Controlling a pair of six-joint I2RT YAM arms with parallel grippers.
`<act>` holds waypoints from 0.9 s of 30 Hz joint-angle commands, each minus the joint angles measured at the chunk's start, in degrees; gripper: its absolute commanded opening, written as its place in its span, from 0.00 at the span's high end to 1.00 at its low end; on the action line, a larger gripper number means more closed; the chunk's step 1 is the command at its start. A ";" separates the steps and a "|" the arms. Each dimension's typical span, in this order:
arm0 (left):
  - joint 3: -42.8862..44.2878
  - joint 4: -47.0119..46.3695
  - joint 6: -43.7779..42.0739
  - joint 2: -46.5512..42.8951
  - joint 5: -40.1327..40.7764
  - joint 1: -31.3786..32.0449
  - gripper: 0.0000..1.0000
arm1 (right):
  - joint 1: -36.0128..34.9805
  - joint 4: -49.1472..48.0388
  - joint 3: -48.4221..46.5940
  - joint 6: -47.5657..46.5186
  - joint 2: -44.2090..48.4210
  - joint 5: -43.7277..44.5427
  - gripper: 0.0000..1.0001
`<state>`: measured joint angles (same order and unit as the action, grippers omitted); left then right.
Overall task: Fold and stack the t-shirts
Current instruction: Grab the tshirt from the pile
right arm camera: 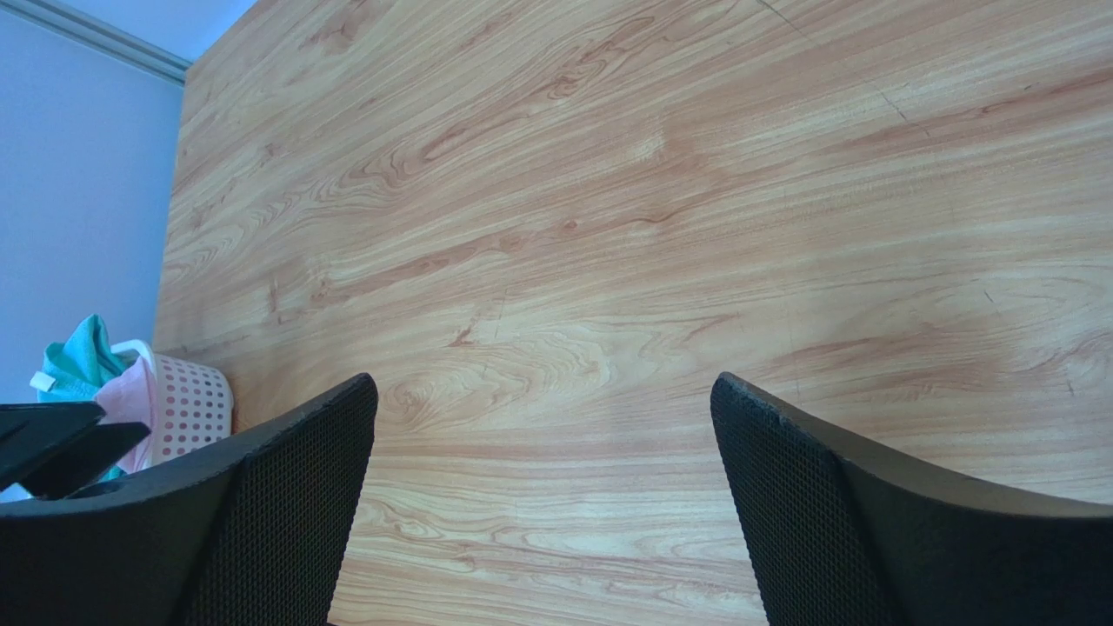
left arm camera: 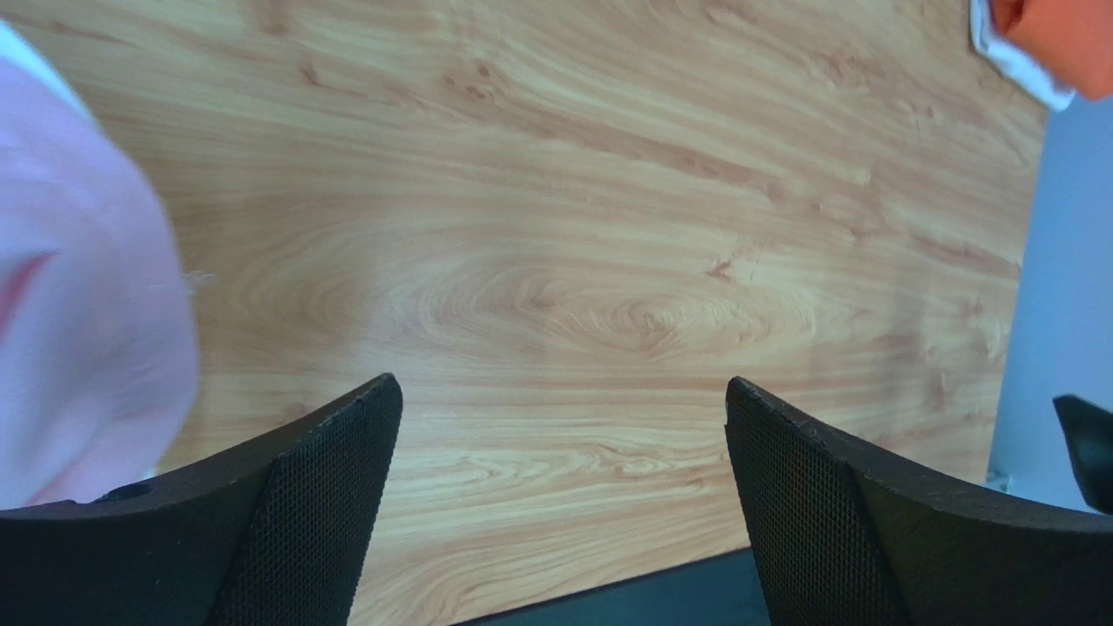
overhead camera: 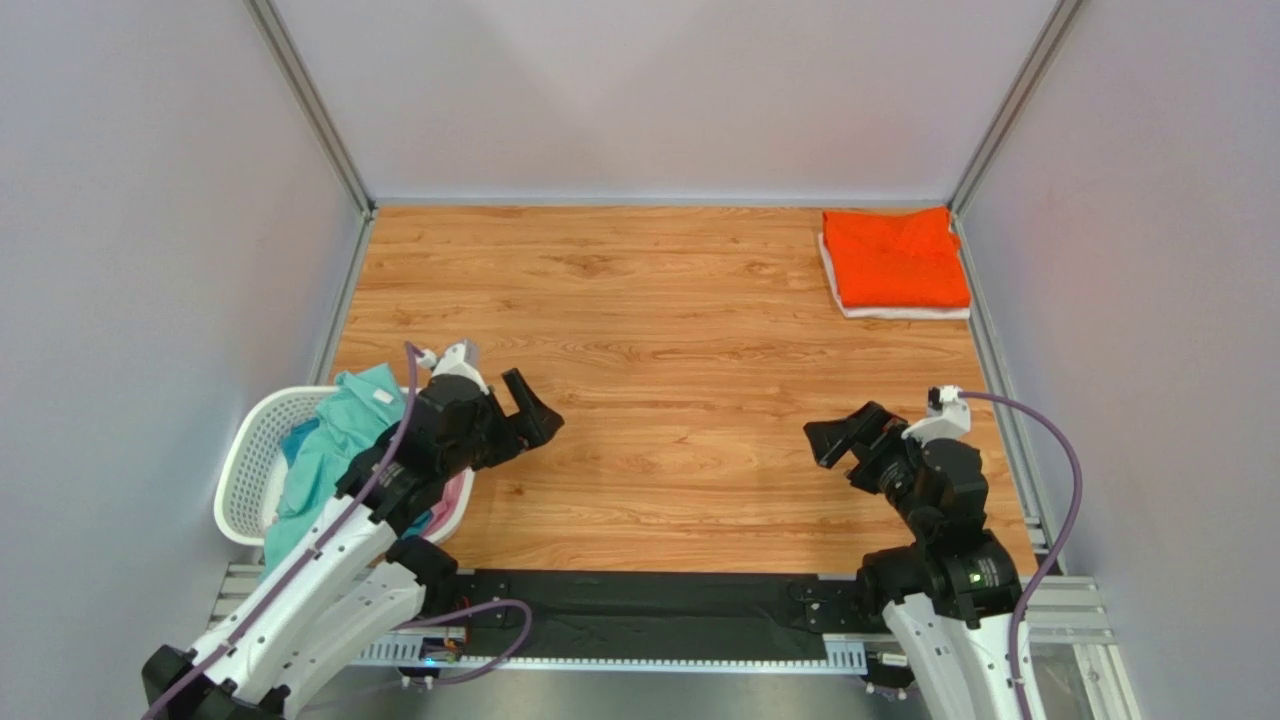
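Observation:
A folded bright orange t-shirt [overhead camera: 896, 258] lies on a folded white t-shirt [overhead camera: 902, 311] in the far right corner of the table; the orange one [left arm camera: 1065, 33] also shows in the left wrist view. A mint-teal t-shirt [overhead camera: 334, 443] spills over the white laundry basket [overhead camera: 253, 465] at the near left, with pink cloth [left arm camera: 79, 300] beside it. My left gripper [overhead camera: 529, 417] hovers open just right of the basket, nothing between its fingers [left arm camera: 559, 385]. My right gripper [overhead camera: 839, 432] stands open above bare wood at the near right, empty too [right arm camera: 542, 381].
The wooden tabletop [overhead camera: 661, 375] is boxed in by grey walls on three sides. The basket [right arm camera: 190, 398] hangs over the table's left edge. A black strip [overhead camera: 646, 600] runs along the near edge between the arm bases.

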<state>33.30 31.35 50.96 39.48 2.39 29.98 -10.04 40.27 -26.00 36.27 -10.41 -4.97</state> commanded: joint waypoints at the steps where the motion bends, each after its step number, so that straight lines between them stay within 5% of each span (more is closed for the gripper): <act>1: 4.84 7.92 0.28 -3.62 9.54 0.17 0.00 | 0.02 -0.11 -1.95 0.73 0.39 0.66 0.00; 14: 14.76 25.94 3.36 -2.85 32.66 -0.09 0.00 | 0.02 -1.07 -0.90 0.64 0.92 -0.12 0.00; 27: 20.14 30.08 5.11 8.33 33.99 -16.44 0.00 | 0.11 -2.56 -0.54 -0.76 -0.39 -2.41 0.00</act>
<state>51.94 59.20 54.17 47.55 34.26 14.90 -10.04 39.94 -26.00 36.38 -10.07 -6.11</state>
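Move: The teal t-shirt heaped on top in the basket lies about 25 cm to the left hand's left, some 5 cm back and about 4 cm below it. The pink t-shirt is nearer, roughly 13 cm left and 4 cm back, about 5 cm lower. The basket's middle is some 28 cm left and 7 cm back, about 8 cm below. From the right hand, the teal t-shirt is about 70 cm left, 2 cm back and 3 cm lower. The teal t-shirt in the basket is approached by the left hand, which sweeps about 16 cm left over the basket's right end, climbing some 4 cm in the first third and then staying nearly level. On the way the wrist turns about 40 degrees counter-clockwise and rolls its left side up some 25 degrees, the fingers staying wide open. ##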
